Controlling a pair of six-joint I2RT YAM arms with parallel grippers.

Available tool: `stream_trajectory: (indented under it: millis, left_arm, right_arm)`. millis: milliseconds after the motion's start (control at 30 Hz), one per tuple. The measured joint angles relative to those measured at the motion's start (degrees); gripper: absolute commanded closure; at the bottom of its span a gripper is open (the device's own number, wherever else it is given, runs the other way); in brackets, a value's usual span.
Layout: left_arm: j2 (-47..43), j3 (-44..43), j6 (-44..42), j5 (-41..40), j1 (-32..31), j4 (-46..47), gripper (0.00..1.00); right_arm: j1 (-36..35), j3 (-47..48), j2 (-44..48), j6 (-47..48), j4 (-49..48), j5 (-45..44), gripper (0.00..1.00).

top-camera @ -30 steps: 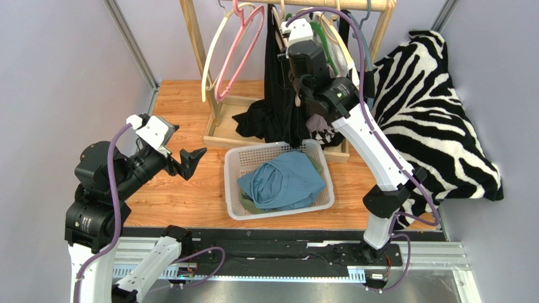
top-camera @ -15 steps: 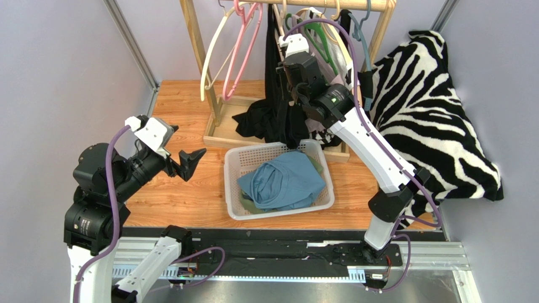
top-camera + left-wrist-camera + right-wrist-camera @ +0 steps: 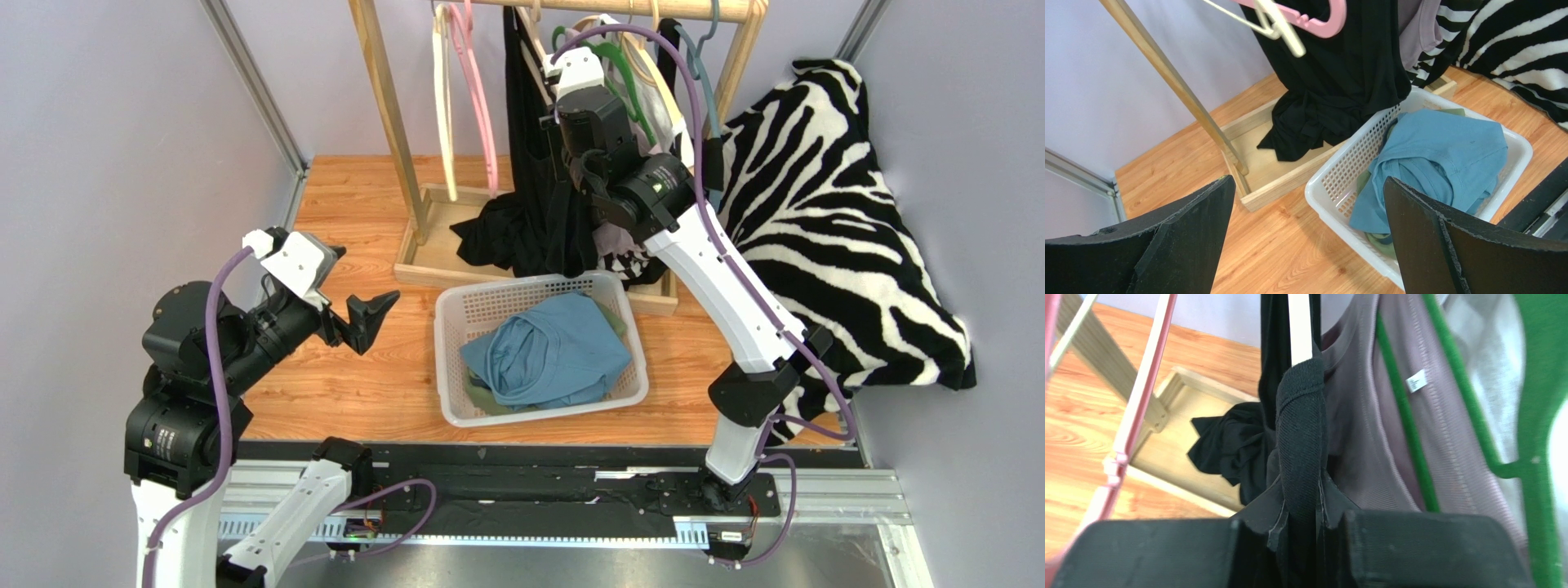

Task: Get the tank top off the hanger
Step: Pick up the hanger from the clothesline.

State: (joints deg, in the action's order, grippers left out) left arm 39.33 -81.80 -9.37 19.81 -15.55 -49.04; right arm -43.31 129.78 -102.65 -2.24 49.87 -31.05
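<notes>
The black tank top (image 3: 535, 147) hangs from the wooden rail, and its lower end lies bunched in the rack's base tray (image 3: 432, 255). In the right wrist view one black strap (image 3: 1301, 429) loops over a cream hanger arm (image 3: 1299, 321). My right gripper (image 3: 1303, 505) is shut on that strap just below the loop; from above it shows high at the rail (image 3: 569, 83). My left gripper (image 3: 368, 316) hovers open over the floor left of the basket, holding nothing (image 3: 1306, 187). The tank top (image 3: 1333, 79) fills the top of its view.
A white basket (image 3: 454, 368) with a blue garment (image 3: 552, 349) sits before the rack. A mauve top on a green hanger (image 3: 1407, 416) hangs right of the strap. Empty pink and cream hangers (image 3: 464, 86) hang left. A zebra-print cushion (image 3: 834, 221) lies at right.
The empty pink and cream hangers swung from a leftward tilt to hanging nearly straight. My right gripper shifted slightly at the rail and is again clamped on the strap. The left arm barely moved.
</notes>
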Motion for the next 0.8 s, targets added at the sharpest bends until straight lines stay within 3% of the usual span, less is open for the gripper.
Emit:
stream_trajectory:
  millis: [167,400,800]
  left_arm:
    - [0.0,0.0,0.0,0.0,0.0,0.0,0.01]
    - [0.0,0.0,0.0,0.0,0.0,0.0,0.01]
    - [0.0,-0.2,0.0,0.2,0.2,0.0,0.01]
  right_arm:
    - [0.0,-3.9,2.2,2.8,-3.6,-2.1,1.0]
    - [-0.1,-17.4,14.0,2.0,-7.9,-0.6,1.0]
    - [-0.2,-32.4,35.0,-5.8,2.2,12.7,1.0]
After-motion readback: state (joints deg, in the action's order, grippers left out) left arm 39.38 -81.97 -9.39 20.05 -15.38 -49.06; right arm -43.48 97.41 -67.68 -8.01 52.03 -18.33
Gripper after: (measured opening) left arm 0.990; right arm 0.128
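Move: The right hand already pinches the black tank top and its hanger at the near shoulder; the basket lies about 15 cm back, 5 cm left and 36 cm below. Level with the hand, the pink hanger is some 12 cm left and 5 cm farther out, the green hanger 7 cm right and 5 cm farther out. From the left hand, the basket is roughly 8 cm ahead, 20 cm right, 37 cm below. Keeping its pinch, the right hand draws tank top and hanger about 14 cm back, 7 cm right, off the clothesline. ##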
